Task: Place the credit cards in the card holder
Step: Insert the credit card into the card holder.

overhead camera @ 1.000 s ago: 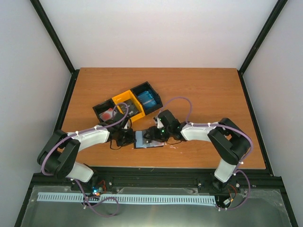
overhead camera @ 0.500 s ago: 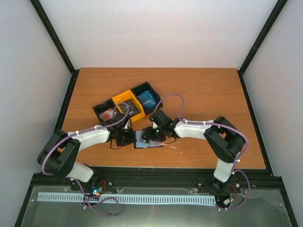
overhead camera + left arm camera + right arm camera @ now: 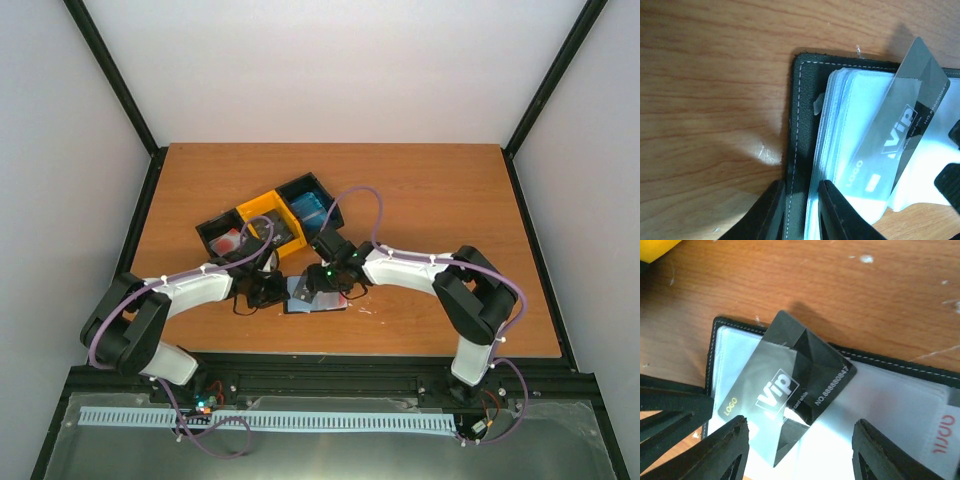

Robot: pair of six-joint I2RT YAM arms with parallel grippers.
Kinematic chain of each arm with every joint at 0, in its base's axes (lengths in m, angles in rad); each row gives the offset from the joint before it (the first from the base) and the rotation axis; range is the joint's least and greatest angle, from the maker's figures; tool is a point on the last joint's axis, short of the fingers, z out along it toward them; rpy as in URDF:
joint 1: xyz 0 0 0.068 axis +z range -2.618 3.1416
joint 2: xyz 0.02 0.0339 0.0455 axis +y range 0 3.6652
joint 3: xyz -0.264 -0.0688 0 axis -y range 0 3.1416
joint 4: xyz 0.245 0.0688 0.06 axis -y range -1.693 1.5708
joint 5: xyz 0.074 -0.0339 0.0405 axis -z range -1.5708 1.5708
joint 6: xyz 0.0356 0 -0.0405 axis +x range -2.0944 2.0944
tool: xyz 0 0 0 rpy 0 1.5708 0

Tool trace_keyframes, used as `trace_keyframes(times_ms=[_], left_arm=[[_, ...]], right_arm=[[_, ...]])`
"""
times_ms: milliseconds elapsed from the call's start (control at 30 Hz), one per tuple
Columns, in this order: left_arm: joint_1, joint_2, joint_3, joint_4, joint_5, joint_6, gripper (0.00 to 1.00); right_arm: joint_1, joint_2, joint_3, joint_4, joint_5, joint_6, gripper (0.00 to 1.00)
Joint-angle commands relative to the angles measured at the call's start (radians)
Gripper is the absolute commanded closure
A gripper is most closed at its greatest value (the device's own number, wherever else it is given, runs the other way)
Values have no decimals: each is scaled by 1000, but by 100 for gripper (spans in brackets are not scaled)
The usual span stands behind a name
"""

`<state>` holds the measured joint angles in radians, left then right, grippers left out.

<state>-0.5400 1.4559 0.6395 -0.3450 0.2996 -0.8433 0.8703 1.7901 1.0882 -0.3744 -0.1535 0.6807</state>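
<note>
The black card holder (image 3: 312,298) lies open near the table's front edge, its pale pockets up. My left gripper (image 3: 802,212) is shut on its left edge, with the black cover (image 3: 799,125) and the pocket stack between the fingers. A dark "VIP" credit card (image 3: 790,382) lies askew on the pockets, its lower left part under a clear sleeve and its corner sticking out past the holder's top edge; it also shows in the left wrist view (image 3: 902,125). My right gripper (image 3: 802,450) hovers open just above the card, not touching it. A white card with red print (image 3: 946,440) sits in a right-hand pocket.
A black-and-yellow three-compartment tray (image 3: 262,208) stands just behind the holder, with blue cards (image 3: 312,207) in its right compartment and a red-and-white card (image 3: 228,241) in its left one. My left fingers (image 3: 665,415) show at the right wrist view's left edge.
My right arm has swung left, turning its gripper in place above the card holder. The left arm and the holder have stayed put.
</note>
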Motion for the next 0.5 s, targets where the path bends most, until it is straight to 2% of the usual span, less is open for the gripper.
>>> trace_keyframes(times_ms=[0,200,467], left_arm=[[-10,25,14,-15,-17,23,78],[-9,28,9,-14,-14,24,78],[-9,31,14,-17,-16,26,77]], right_arm=[[7,1,52,-58,110,-4,44],[6,106,175,-60,134,-68,44],[1,195,247,-40,122,-115,43]])
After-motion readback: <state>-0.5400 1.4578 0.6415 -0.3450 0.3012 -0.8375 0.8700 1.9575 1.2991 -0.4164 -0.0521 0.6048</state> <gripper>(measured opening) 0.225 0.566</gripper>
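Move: The grey VIP card, partly in its clear sleeve, has its middle some 2 cm ahead of the right hand, 3 cm to its left and about 3 cm below; its outer end is roughly 5 cm ahead. The open card holder is centred almost beneath this hand, about 1 cm right, while the yellow bin sits about 21 cm ahead and 13 cm left. From the left hand, that card is 3 cm ahead, 5 cm right and slightly lower. With its fingers kept about half open, the right hand travels some 5 cm forward and to the left over the VIP card to its protruding far end, rising about 1.5 cm on the way and then sinking about 2 cm beside that end, the fingertips swinging slightly forward. The left hand stays where it is, its nearly closed fingertips still at the left edge of the sleeve stack; whether the right fingers touch the card can't be seen. ##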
